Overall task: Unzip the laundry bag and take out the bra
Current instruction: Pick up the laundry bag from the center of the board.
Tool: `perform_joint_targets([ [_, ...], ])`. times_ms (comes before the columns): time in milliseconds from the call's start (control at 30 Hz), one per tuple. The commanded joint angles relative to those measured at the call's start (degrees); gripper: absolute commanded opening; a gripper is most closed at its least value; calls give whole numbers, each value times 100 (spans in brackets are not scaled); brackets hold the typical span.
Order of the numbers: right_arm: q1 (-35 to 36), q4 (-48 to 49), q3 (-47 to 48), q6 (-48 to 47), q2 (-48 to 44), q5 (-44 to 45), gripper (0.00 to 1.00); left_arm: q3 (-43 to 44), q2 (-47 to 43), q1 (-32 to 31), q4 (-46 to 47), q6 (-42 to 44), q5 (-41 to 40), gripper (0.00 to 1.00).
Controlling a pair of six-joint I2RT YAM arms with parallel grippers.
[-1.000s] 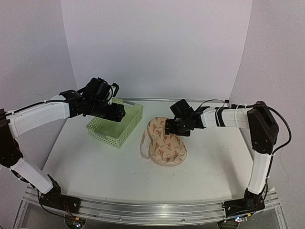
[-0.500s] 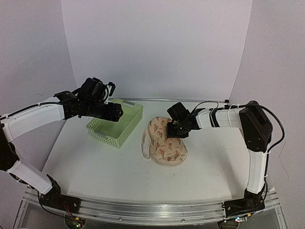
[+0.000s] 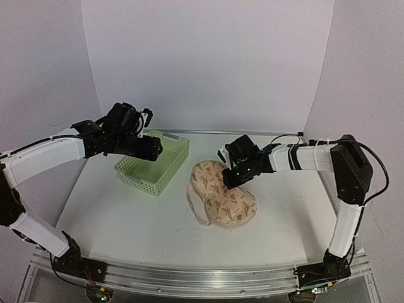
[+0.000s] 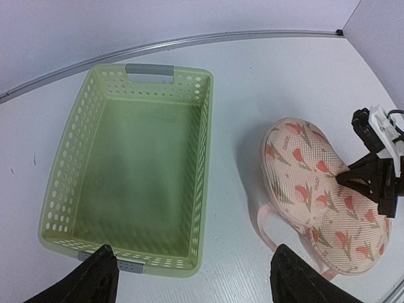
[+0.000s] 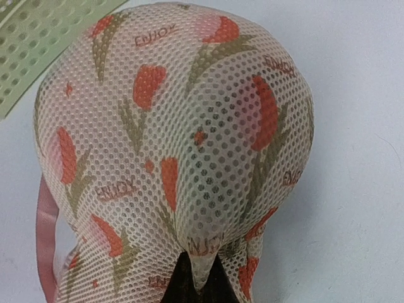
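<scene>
The laundry bag [image 3: 225, 197] is a cream mesh pouch with orange tulip print and a pink loop strap, lying on the white table right of the basket. It also shows in the left wrist view [image 4: 322, 196] and fills the right wrist view [image 5: 170, 145]. My right gripper [image 3: 232, 175] is shut on a pinch of the bag's mesh at its far edge [image 5: 203, 278]. My left gripper [image 3: 154, 148] hovers open and empty above the green basket [image 3: 154, 165], its fingertips [image 4: 95, 278] wide apart. The bra is hidden; no maroon fabric shows.
The light-green lattice basket [image 4: 136, 158] stands empty at the left rear of the table. The bag's pink strap [image 3: 197, 208] trails on the table toward the front. White walls close in the back and both sides.
My right gripper has pulled the bag forward and to the right, turning it so it lies further from the basket. The left arm has hardly moved in the last half second.
</scene>
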Motion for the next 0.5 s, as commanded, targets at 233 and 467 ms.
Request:
perform_joint_targets([
  [233, 12, -470, -428, -4588, -1359, -2342, 0, 176, -452, -6, 44, 315, -168, 85],
  [467, 48, -2112, 440, -7443, -1067, -2811, 0, 51, -520, -11, 42, 263, -98, 85],
])
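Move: The shut right fingers already pinch the laundry bag at its waist; its middle lies about 4 cm back, 2 cm left and slightly below. The open board it is carried over is some 10 cm back and 1 cm left, 6 cm below. The green basket stands about 25 cm left, 7 cm farther out. From the left hand, that open board lies roughly 23 cm right, 8 cm back and 24 cm below. Keeping its pinch, the right hand draws the laundry bag back about 9 cm, rising and swinging counter-clockwise some 55 degrees. ##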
